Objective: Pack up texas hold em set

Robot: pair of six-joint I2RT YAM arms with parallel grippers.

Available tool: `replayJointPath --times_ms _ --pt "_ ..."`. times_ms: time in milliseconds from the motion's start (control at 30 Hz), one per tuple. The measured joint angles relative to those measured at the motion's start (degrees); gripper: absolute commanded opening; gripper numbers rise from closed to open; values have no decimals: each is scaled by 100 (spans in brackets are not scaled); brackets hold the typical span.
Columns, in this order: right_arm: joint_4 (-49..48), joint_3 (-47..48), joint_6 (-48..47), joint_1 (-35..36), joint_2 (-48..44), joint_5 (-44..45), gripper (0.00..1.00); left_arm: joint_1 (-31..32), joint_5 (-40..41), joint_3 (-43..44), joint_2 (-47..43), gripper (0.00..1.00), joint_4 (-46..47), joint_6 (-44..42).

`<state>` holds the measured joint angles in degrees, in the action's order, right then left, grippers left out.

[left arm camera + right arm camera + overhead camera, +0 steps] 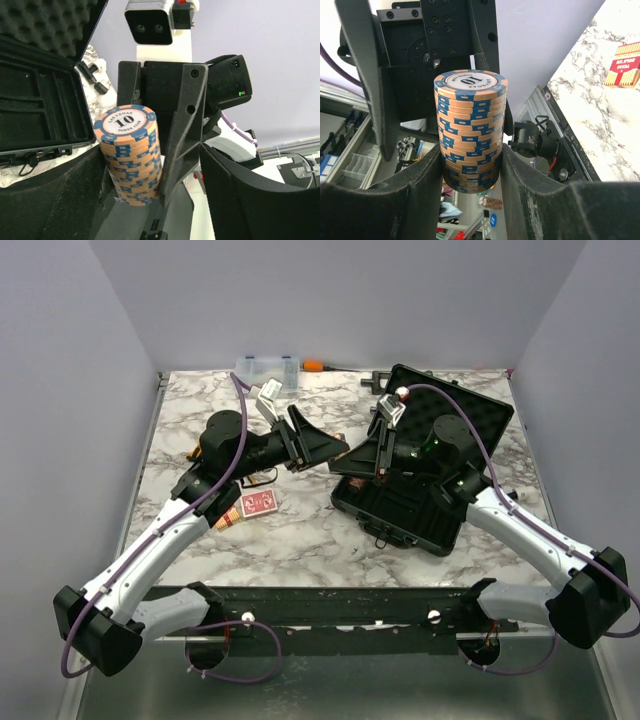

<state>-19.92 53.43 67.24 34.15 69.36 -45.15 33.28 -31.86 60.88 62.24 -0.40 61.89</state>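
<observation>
An orange-and-blue poker chip roll (pixel 470 130) marked 10 is held in the air between both arms. My right gripper (pixel 470 175) is shut on it, one finger (pixel 415 195) pressed to each side of its lower half. My left gripper (pixel 150 200) stands open around the same chip roll (pixel 129 155); a wide gap lies between the roll and its right finger (pixel 260 200). The two grippers, left (pixel 318 445) and right (pixel 365 455), meet beside the open black case (pixel 430 510). A red-backed card deck (pixel 260 504) and a red-and-yellow card box (pixel 228 521) lie on the marble table.
A clear organizer box (pixel 268 370) and an orange-handled tool (pixel 313 366) sit at the table's back edge. The case's foam-lined lid (pixel 480 410) stands open towards the back right. White walls close in the table on three sides.
</observation>
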Motion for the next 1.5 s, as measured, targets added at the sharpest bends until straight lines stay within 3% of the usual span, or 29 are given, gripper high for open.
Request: replayJointPath --times_ms 233,500,767,1133,1500 --pt "120 0 -90 2 -4 35 0 -7 42 -125 -214 91 63 -44" --pt "1019 105 -437 2 -15 490 1 -138 129 -627 -796 94 -9 -105" --pt "2671 210 -828 2 -48 1744 1 -302 581 -898 -1698 94 -1233 -798" --pt "4341 208 -734 2 -9 3084 1 -361 1591 -1008 -2813 94 -3333 -2424" --pt "5532 295 -426 2 831 3783 1 -361 2498 -1572 -3834 94 -4269 -3167"
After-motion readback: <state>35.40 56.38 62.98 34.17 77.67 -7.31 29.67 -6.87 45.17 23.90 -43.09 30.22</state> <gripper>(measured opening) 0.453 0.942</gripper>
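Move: The right gripper already holds the orange-and-blue chip stack. The empty near half of the case's second row lies about 14 cm ahead, 9 cm right and 30 cm below it; the long stack is about 23 ahead and 7 right, the short stack about 22 ahead and 12 right. From the already loosened left gripper, the held stack is level, some 2 cm to the right, and the red card deck about 12 cm ahead, 20 left and 33 below, with the striped box roughly 8 ahead and 28 left. Keep the right fingers shut on the chip stack and lower it some 22 cm towards the case, easing forward first and then about 9 cm to the right, while the wrist swings the fingers from pointing left to steeply down. Open the left gripper the rest of the way and draw it off, left, down and a little back, its fingers tipping down towards the card-deck side. ##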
